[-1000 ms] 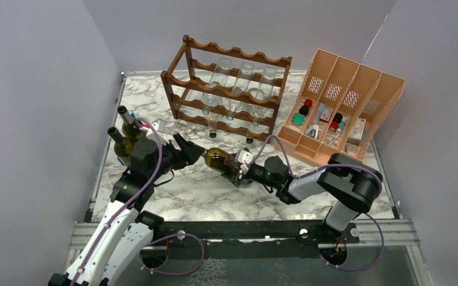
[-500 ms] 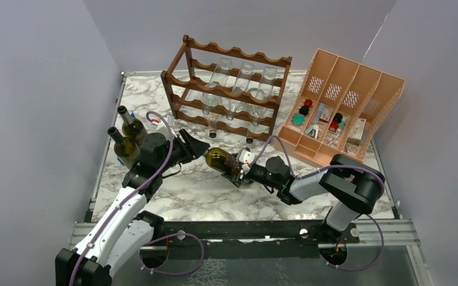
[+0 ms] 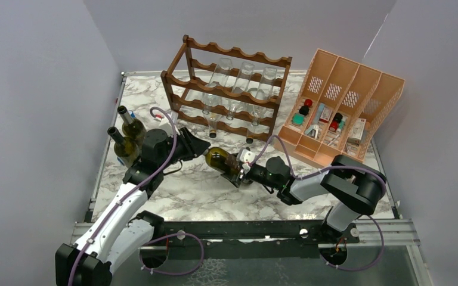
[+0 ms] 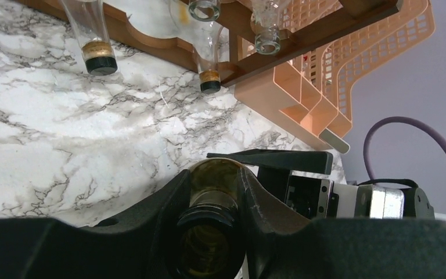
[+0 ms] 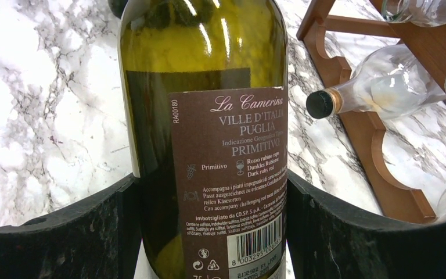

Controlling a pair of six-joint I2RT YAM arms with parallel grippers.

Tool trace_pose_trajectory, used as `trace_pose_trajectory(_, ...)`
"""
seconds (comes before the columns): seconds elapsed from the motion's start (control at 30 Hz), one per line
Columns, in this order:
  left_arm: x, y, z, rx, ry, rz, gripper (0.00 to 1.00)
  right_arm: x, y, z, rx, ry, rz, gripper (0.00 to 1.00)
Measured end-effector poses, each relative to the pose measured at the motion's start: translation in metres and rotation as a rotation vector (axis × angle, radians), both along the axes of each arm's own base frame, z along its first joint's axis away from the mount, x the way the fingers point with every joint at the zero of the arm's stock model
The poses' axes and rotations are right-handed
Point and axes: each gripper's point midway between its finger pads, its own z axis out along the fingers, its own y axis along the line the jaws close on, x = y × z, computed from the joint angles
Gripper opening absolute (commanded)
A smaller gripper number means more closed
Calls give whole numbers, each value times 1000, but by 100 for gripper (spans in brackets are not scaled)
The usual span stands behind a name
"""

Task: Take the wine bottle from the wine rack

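The dark brown wine rack (image 3: pixel 226 89) stands at the back of the marble table. A green wine bottle (image 3: pixel 217 159) with a brown label is off the rack and held on its side just above the table, in front of the rack. My right gripper (image 3: pixel 238 167) is shut on the bottle's body (image 5: pixel 209 87), with the fingers (image 5: pixel 325 232) pressed on both sides. My left gripper (image 3: pixel 198 149) is shut round the bottle's neck (image 4: pixel 215 180), whose mouth faces the left wrist camera. The rack's lower rail also shows in the left wrist view (image 4: pixel 151 40) and the right wrist view (image 5: pixel 377 133).
Several clear glass bottles (image 3: pixel 244 77) lie in the rack, necks toward me (image 4: pixel 96 46). Two dark bottles (image 3: pixel 132 128) stand upright at the table's left edge, behind my left arm. A peach-orange divided organiser (image 3: pixel 340 113) with small items stands to the right of the rack.
My left arm has swung right and its fingers have come round the bottle's neck and closed on it. The right arm and the bottle have barely moved.
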Motion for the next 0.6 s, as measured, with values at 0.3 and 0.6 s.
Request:
trace_pose_trajectory(0.3, 10, 9, 21, 147, -81, -9, 0, -3, -3, 42, 85, -27, 0, 99)
trace_pose_trajectory(0.6, 51, 20, 42, 359, -145, 17, 0, -19, -25, 82, 77, 4, -5, 99)
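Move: Both hands hold the slanting wine bottle. Its middle is about 4 cm back, 7 to the right and 8 below the left hand, which has the neck, and roughly 2 cm ahead, 3 left and 3 above the right. Counted from the left hand, the wine rack is some 21 cm ahead and 8 right, and the two standing bottles are about 27 cm left and level, and 24 left and 5 ahead. The right hand releases the bottle and rises about 8 cm; the left carries its neck forward and up. ##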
